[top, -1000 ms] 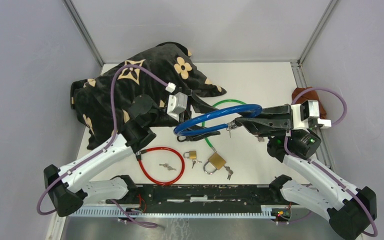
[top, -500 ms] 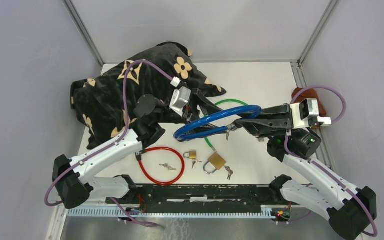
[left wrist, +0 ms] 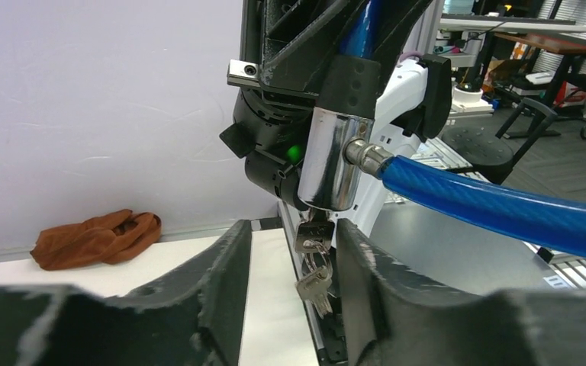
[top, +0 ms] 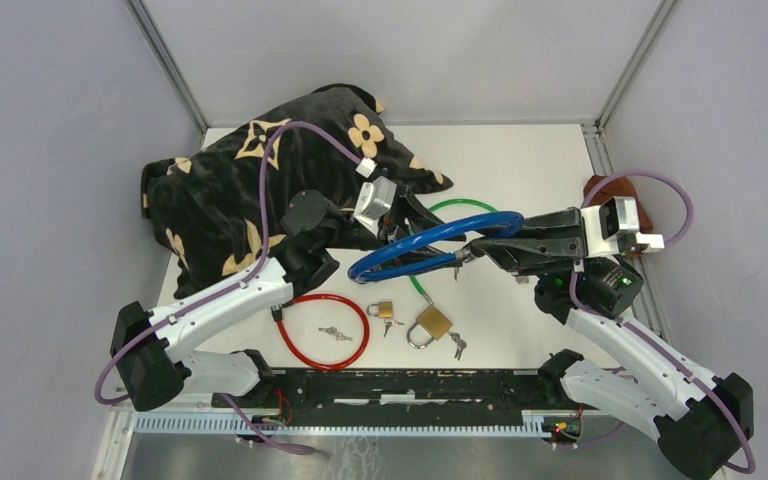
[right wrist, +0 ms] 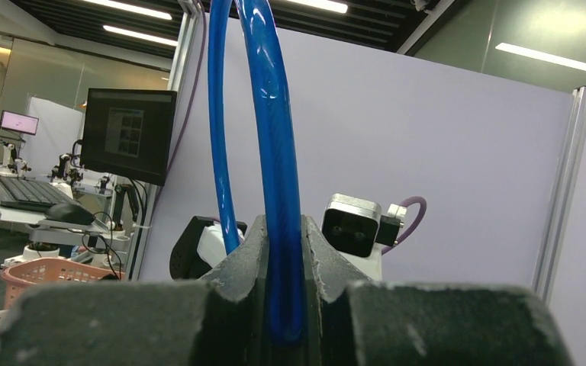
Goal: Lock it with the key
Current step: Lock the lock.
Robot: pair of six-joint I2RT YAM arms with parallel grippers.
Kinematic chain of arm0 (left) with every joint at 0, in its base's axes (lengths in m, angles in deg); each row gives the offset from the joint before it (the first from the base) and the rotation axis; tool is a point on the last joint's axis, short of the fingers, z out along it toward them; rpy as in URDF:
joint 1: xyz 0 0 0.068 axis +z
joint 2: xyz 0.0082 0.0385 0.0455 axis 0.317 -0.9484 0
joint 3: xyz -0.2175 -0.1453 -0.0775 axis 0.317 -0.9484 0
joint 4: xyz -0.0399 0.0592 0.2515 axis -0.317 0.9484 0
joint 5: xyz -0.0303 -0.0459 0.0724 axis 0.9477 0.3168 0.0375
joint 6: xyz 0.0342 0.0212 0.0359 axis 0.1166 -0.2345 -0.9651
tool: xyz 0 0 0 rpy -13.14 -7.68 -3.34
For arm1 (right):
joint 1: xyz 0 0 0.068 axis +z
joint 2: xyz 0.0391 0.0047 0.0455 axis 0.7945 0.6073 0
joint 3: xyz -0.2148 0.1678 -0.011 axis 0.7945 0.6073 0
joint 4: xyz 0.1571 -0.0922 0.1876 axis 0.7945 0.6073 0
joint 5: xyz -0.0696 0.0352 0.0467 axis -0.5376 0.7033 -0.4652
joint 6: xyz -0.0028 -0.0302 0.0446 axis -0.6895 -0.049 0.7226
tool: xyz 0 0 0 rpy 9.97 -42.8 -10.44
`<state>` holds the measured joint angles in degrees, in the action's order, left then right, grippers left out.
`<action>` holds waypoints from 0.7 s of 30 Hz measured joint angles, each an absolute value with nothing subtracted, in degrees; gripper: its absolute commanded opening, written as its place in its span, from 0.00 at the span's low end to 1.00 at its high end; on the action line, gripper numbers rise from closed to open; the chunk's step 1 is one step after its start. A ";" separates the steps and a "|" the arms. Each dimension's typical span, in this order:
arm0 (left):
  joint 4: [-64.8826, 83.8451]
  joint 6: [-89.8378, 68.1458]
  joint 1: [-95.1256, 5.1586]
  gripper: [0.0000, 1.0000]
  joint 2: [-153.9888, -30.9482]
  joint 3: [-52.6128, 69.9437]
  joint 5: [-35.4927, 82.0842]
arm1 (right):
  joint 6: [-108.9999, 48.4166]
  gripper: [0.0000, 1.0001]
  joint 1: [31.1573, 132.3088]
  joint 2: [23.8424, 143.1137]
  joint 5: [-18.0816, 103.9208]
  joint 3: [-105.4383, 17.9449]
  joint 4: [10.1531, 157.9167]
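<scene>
My right gripper (top: 480, 243) is shut on the blue cable lock (top: 430, 232), holding its loop (right wrist: 275, 137) lifted above the table. The lock's chrome cylinder (left wrist: 334, 160) points downward in the left wrist view. A key (left wrist: 313, 238) sits in its lower end, and a second key (left wrist: 314, 284) dangles from the ring. My left gripper (left wrist: 294, 229) is open, one finger on either side of the inserted key. The right-hand finger (left wrist: 355, 259) is close beside the key and the left-hand finger stands farther off. In the top view my left gripper (top: 432, 246) sits under the blue loop.
A black flower-patterned cloth (top: 250, 180) lies at the back left. On the table are a green cable lock (top: 450, 207), a red cable lock (top: 325, 330), two brass padlocks (top: 383, 309) (top: 433, 322) and loose keys (top: 335, 333). A brown cloth (top: 610, 190) lies at the right edge.
My left arm has swung right and forward to the lock cylinder, and its jaws have narrowed around the hanging key. The right gripper and the blue lock have stayed still.
</scene>
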<state>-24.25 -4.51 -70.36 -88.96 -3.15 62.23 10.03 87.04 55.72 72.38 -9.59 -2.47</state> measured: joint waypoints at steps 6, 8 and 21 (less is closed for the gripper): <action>-24.32 -5.61 -71.15 0.26 -89.00 -3.15 62.72 | 10.01 0.00 87.04 55.72 72.36 -9.59 -2.45; -24.32 -6.09 -71.37 0.15 -89.00 -3.15 63.22 | 9.98 0.00 87.04 55.72 72.36 -9.56 -2.47; -23.51 -10.48 -72.77 0.02 -87.23 -3.69 60.35 | 9.09 0.00 87.00 54.80 69.91 -9.54 -2.56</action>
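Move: The key hangs from the bottom of the blue cable's lock barrel, almost between the left hand's open fingers: about 1 cm back and 1 cm right, some 1 cm below. From that hand the barrel is about 4 cm up, 1 cm back and 1 cm right, and its side plug 3 cm up, 4 cm back and 1 cm right. From the right hand, the key lies roughly 9 cm below, 2 cm left and 1 cm back. Left hand eases back about 1 cm and pinches the key; right keeps hold of the blue cable. ##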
